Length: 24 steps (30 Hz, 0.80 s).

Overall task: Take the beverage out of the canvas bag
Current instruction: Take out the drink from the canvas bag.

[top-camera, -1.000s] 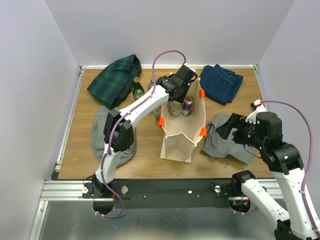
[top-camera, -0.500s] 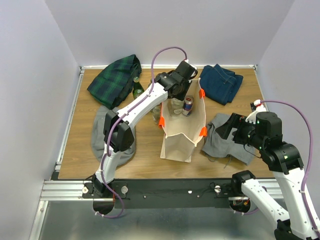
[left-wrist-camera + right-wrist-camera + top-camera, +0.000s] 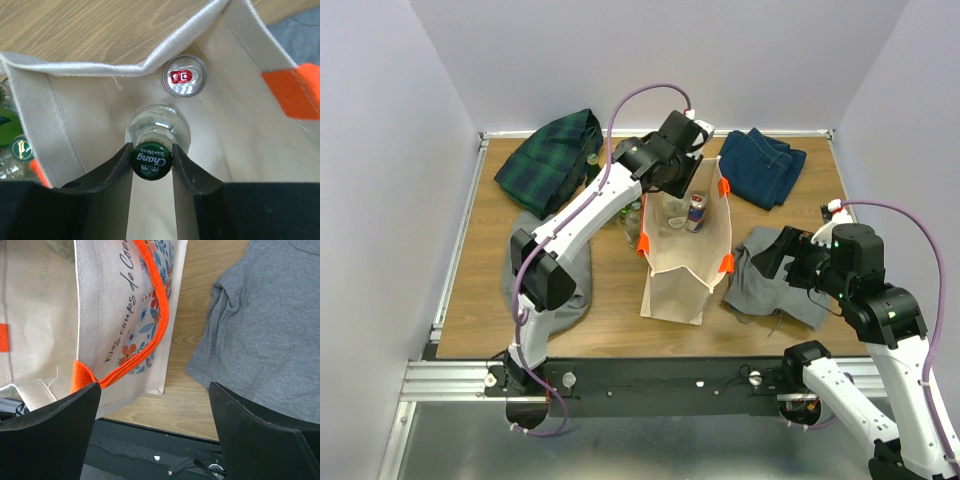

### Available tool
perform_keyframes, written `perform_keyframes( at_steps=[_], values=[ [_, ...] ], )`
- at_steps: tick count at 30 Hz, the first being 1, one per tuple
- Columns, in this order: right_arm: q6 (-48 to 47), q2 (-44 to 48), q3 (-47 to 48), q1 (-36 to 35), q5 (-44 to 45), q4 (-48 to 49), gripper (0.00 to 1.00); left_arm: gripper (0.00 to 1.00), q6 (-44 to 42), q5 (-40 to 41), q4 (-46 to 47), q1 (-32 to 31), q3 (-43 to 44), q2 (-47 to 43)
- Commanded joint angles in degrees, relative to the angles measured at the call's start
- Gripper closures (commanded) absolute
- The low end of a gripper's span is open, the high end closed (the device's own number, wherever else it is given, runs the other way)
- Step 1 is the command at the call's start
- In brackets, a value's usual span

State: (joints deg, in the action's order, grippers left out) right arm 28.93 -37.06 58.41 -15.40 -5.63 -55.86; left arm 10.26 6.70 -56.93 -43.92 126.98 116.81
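Observation:
The beige canvas bag (image 3: 685, 270) with orange handles stands upright mid-table. My left gripper (image 3: 676, 196) reaches into its open top. It is shut on the green cap (image 3: 151, 161) of a clear glass bottle (image 3: 158, 123), the beverage, which hangs lifted off the bag's floor. A silver can with a red tab (image 3: 184, 82) stands beside it against the bag's far wall, also visible from above (image 3: 696, 212). My right gripper (image 3: 772, 257) hangs open to the right of the bag over a grey shirt, with nothing between its fingers (image 3: 154, 390).
Green-capped bottles (image 3: 632, 215) stand just outside the bag's left wall (image 3: 11, 131). A plaid cloth (image 3: 550, 160) lies back left and folded jeans (image 3: 762, 165) back right. A grey shirt (image 3: 775, 285) lies right of the bag, and another grey cloth (image 3: 520, 270) lies at the left.
My left arm has risen and swung back a little, carrying the gripped bottle upward inside the bag. The right arm has not moved.

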Motion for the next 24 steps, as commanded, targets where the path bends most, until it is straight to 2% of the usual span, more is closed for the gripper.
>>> perform_keyframes(
  at_steps=[1, 24],
  values=[
    [0.3, 0.5, -0.4, -0.3, 0.2, 0.2, 0.02, 1.0, -1.7, -4.0, 2.3, 0.2, 2.1, -7.6],
    [1.3, 1.7, -0.1, -0.2, -0.1, -0.3, 0.02, 1.0, -0.9, -8.7, -0.1, 0.2, 3.0, -15.5]
  ],
)
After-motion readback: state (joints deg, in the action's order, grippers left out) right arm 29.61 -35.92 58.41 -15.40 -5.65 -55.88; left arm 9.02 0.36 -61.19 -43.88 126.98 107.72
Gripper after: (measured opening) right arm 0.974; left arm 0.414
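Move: The left hand already grips the green cap of a clear bottle lifted partway up inside the bag. The nearest bottle standing outside, a clear one, is about 9 cm to its left, level with it and some 15 cm lower. A green bottle is 11 cm left and 4 cm ahead; the can in the bag is 5 cm right, 2 cm ahead and 18 cm down. From the idle right hand, that outside clear bottle lies about 19 cm ahead and 30 cm left. Keeping its pinch on the cap, the left hand lifts the bottle about 6 cm while drawing back some 4 cm. ##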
